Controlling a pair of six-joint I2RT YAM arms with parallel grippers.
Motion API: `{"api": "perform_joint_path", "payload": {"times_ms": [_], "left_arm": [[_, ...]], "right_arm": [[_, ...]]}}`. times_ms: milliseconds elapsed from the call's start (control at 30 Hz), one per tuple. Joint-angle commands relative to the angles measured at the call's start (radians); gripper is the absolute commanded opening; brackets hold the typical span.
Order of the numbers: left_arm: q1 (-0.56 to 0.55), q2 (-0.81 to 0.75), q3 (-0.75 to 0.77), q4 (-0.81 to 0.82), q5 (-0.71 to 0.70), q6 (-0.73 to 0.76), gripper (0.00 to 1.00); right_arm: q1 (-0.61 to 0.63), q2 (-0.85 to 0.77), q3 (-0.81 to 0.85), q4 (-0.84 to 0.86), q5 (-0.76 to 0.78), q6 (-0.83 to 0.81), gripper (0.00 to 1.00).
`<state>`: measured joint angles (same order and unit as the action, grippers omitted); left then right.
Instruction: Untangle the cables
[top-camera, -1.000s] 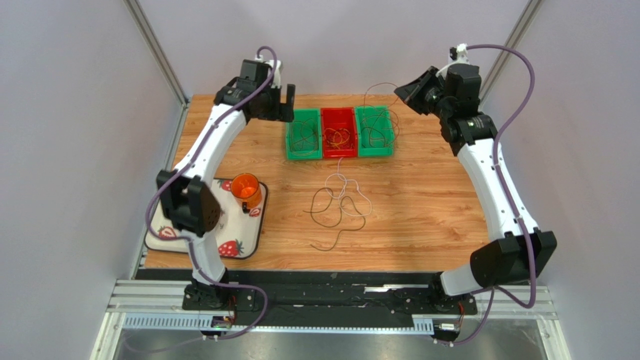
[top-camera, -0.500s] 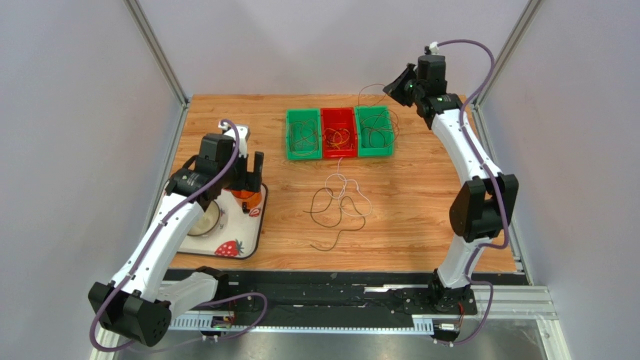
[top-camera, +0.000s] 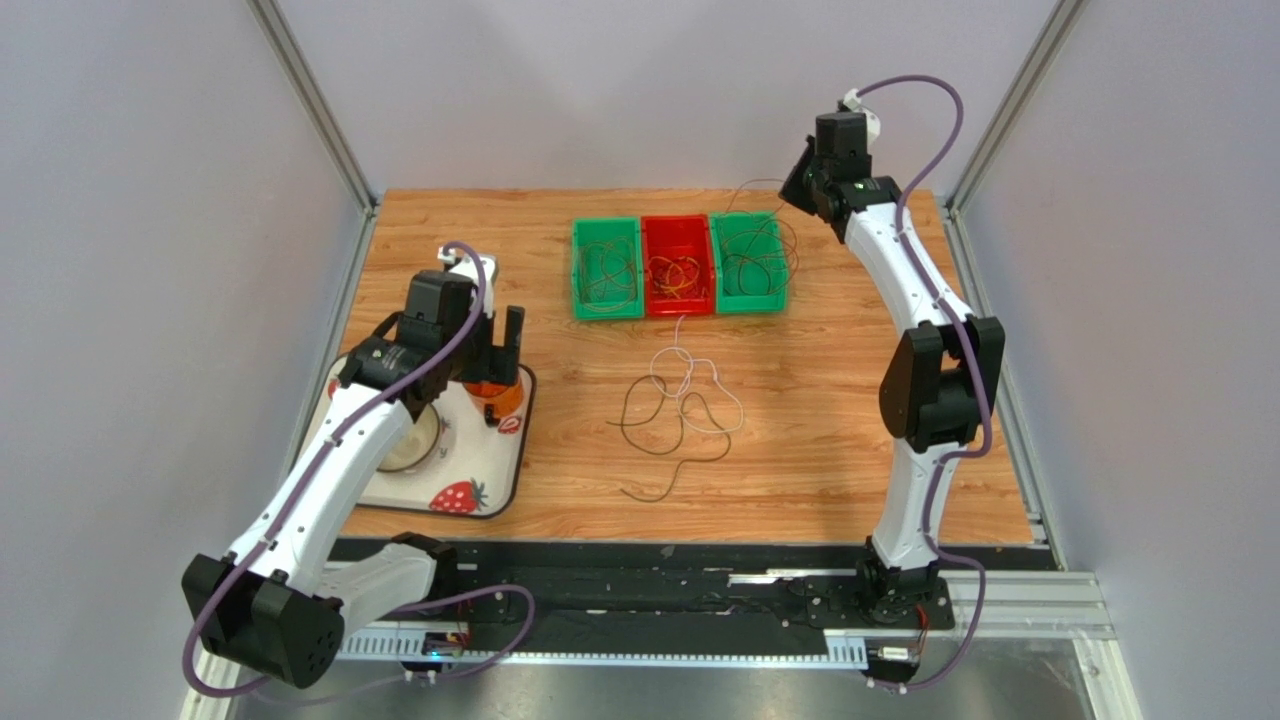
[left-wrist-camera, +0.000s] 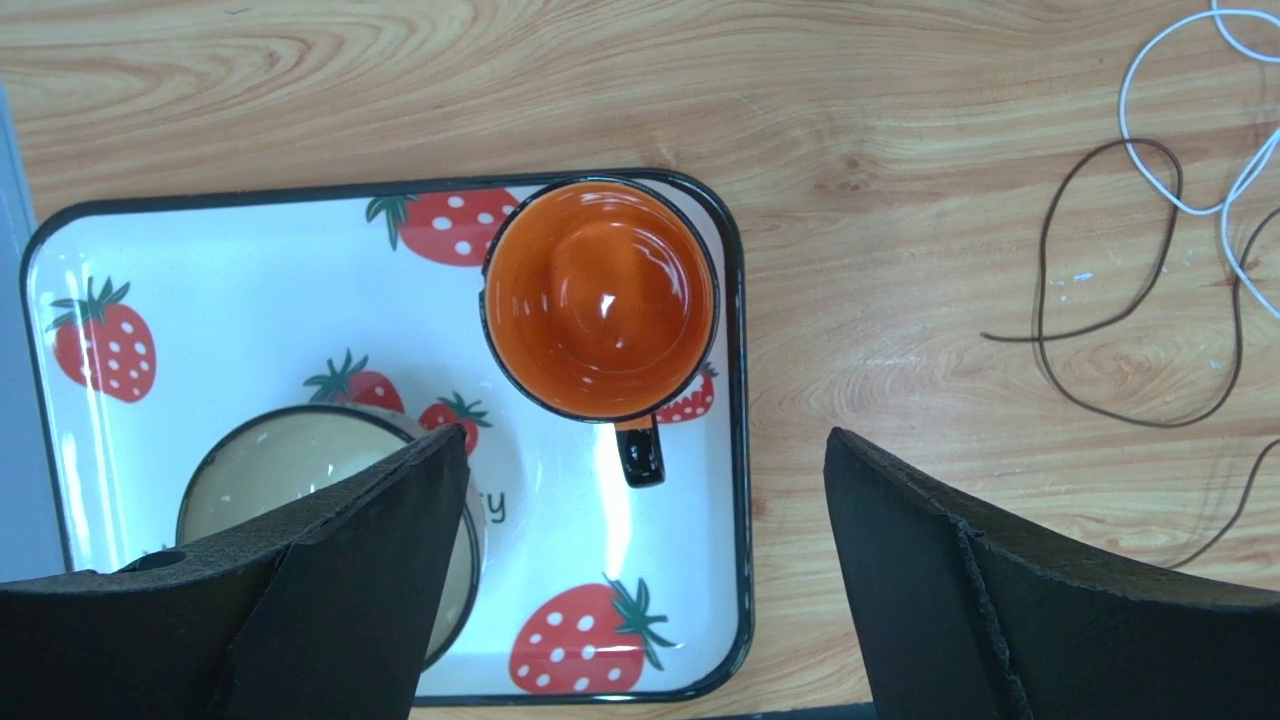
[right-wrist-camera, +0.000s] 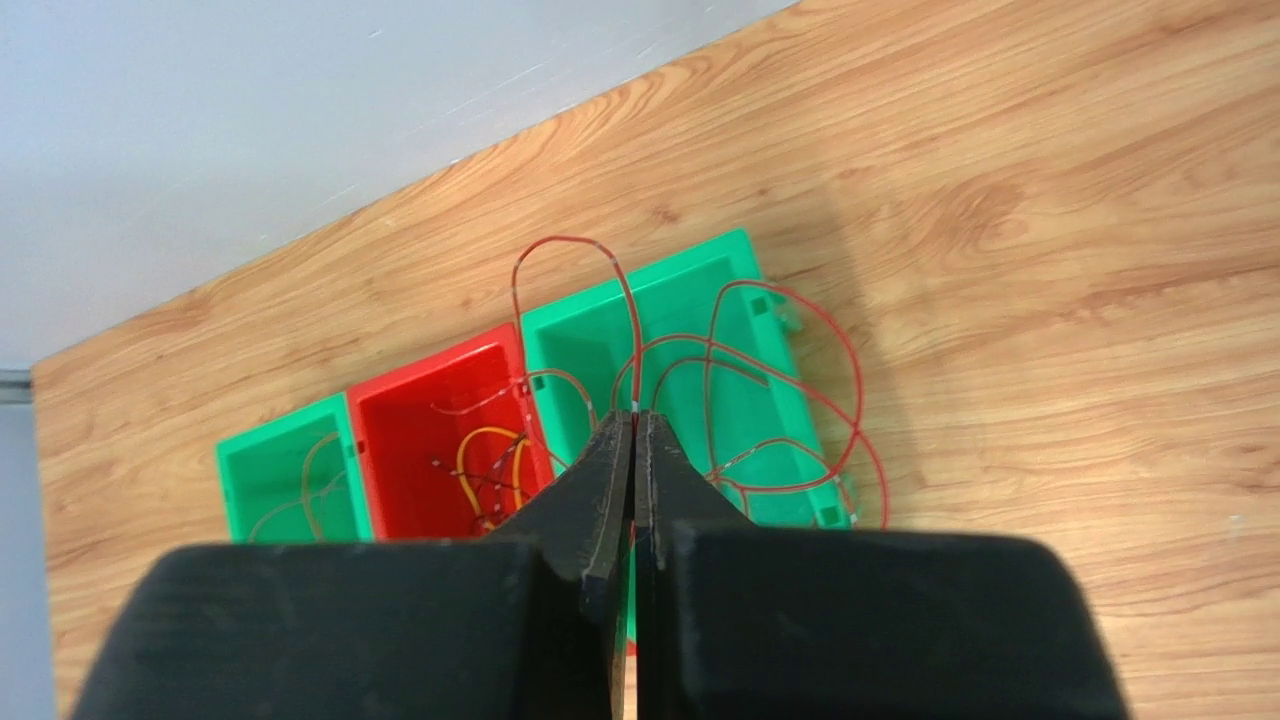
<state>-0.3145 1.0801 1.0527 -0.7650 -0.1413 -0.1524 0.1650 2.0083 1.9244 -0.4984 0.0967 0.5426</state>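
My right gripper (right-wrist-camera: 633, 425) is shut on a thin red cable (right-wrist-camera: 568, 240), whose loops hang down into and around the right green bin (right-wrist-camera: 786, 393). In the top view that gripper (top-camera: 793, 177) is raised over the table's back edge, behind the bins. The red bin (right-wrist-camera: 394, 455) holds yellow and dark cables, and the left green bin (right-wrist-camera: 268, 458) holds a few thin ones. A tangle of dark brown and white cables (top-camera: 679, 405) lies loose mid-table. My left gripper (left-wrist-camera: 643, 438) is open and empty above the tray, well left of the tangle's dark loop (left-wrist-camera: 1120, 300).
A strawberry-print tray (left-wrist-camera: 226, 285) at the left front carries an orange cup (left-wrist-camera: 601, 300) and a beige bowl (left-wrist-camera: 286, 465). The three bins (top-camera: 678, 266) stand in a row at the back centre. Grey walls and metal posts enclose the table.
The left arm swung from beside the left green bin back to over the tray. The right gripper, shut on the red cable, came down but is still well above the table.
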Motion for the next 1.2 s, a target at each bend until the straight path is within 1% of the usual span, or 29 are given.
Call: {"api": "perform_joint_path", "payload": {"times_ms": [0, 67, 100, 267, 300, 467, 600, 667, 733, 867, 933, 1033, 1067, 1100, 1167], "left_arm": [[-0.005, -0.009, 0.012, 0.029, -0.007, 0.013, 0.96], [-0.005, -0.009, 0.01, 0.027, -0.006, 0.011, 0.96], [-0.005, -0.009, 0.01, 0.027, -0.006, 0.011, 0.96], [-0.005, -0.008, 0.01, 0.027, -0.001, 0.011, 0.96], [-0.005, -0.006, 0.009, 0.026, -0.001, 0.013, 0.96], [-0.005, -0.006, 0.009, 0.024, -0.003, 0.013, 0.95], [-0.005, -0.008, 0.01, 0.023, -0.004, 0.013, 0.95], [-0.005, -0.006, 0.009, 0.023, -0.004, 0.013, 0.95], [-0.005, -0.008, 0.009, 0.021, -0.001, 0.013, 0.95], [-0.005, -0.008, 0.009, 0.023, 0.0, 0.014, 0.94], [-0.005, -0.008, 0.009, 0.021, 0.002, 0.013, 0.94], [-0.005, -0.009, 0.009, 0.023, 0.002, 0.014, 0.94], [-0.005, -0.009, 0.01, 0.021, 0.002, 0.014, 0.94], [-0.005, -0.009, 0.009, 0.023, 0.002, 0.013, 0.94], [-0.005, -0.006, 0.009, 0.023, 0.003, 0.014, 0.94]], "right_arm": [[-0.002, -0.032, 0.004, -0.005, 0.101, -0.072, 0.0], [0.002, -0.036, -0.014, 0.011, 0.121, -0.092, 0.0], [0.004, -0.03, -0.016, 0.006, 0.156, -0.111, 0.0], [0.025, -0.02, -0.018, -0.011, 0.221, -0.174, 0.0], [0.031, -0.017, -0.018, -0.012, 0.253, -0.187, 0.0], [0.071, 0.007, -0.007, -0.008, 0.253, -0.223, 0.0], [0.117, 0.047, 0.015, -0.02, 0.325, -0.273, 0.0], [0.137, 0.067, 0.015, -0.032, 0.337, -0.285, 0.0], [0.145, 0.075, 0.002, -0.035, 0.328, -0.286, 0.0], [0.151, 0.105, 0.013, -0.048, 0.253, -0.296, 0.0], [0.151, 0.127, 0.051, -0.089, 0.264, -0.299, 0.0], [0.151, 0.115, 0.083, -0.109, 0.273, -0.312, 0.0], [0.151, 0.109, 0.096, -0.114, 0.271, -0.319, 0.05], [0.151, 0.103, 0.108, -0.133, 0.267, -0.32, 0.21], [0.151, 0.09, 0.16, -0.163, 0.262, -0.32, 0.39]]}}
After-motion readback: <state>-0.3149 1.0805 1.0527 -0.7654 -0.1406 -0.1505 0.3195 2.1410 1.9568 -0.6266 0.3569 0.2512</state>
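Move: The right gripper, shut on the end of the red cable, hangs high over the far row of bins: the right-hand green bin it is feeding lies about level with it, some 4 cm left and 19 cm below. The red bin stands roughly 15 cm left and about level; the white cable lies some 20 cm back and 14 cm left. From the idle left hand, that green bin is about 26 cm ahead, 35 cm right and 16 cm below. Keep the red cable pinched in the right gripper and first swing it about 3 cm to the right, rolling the hand so its left side drops. Then sweep back left and lower it some 8 cm towards the right-hand green bin, drawing back slightly and tipping the fingers further down; at the bottom, begin to open the fingers. ##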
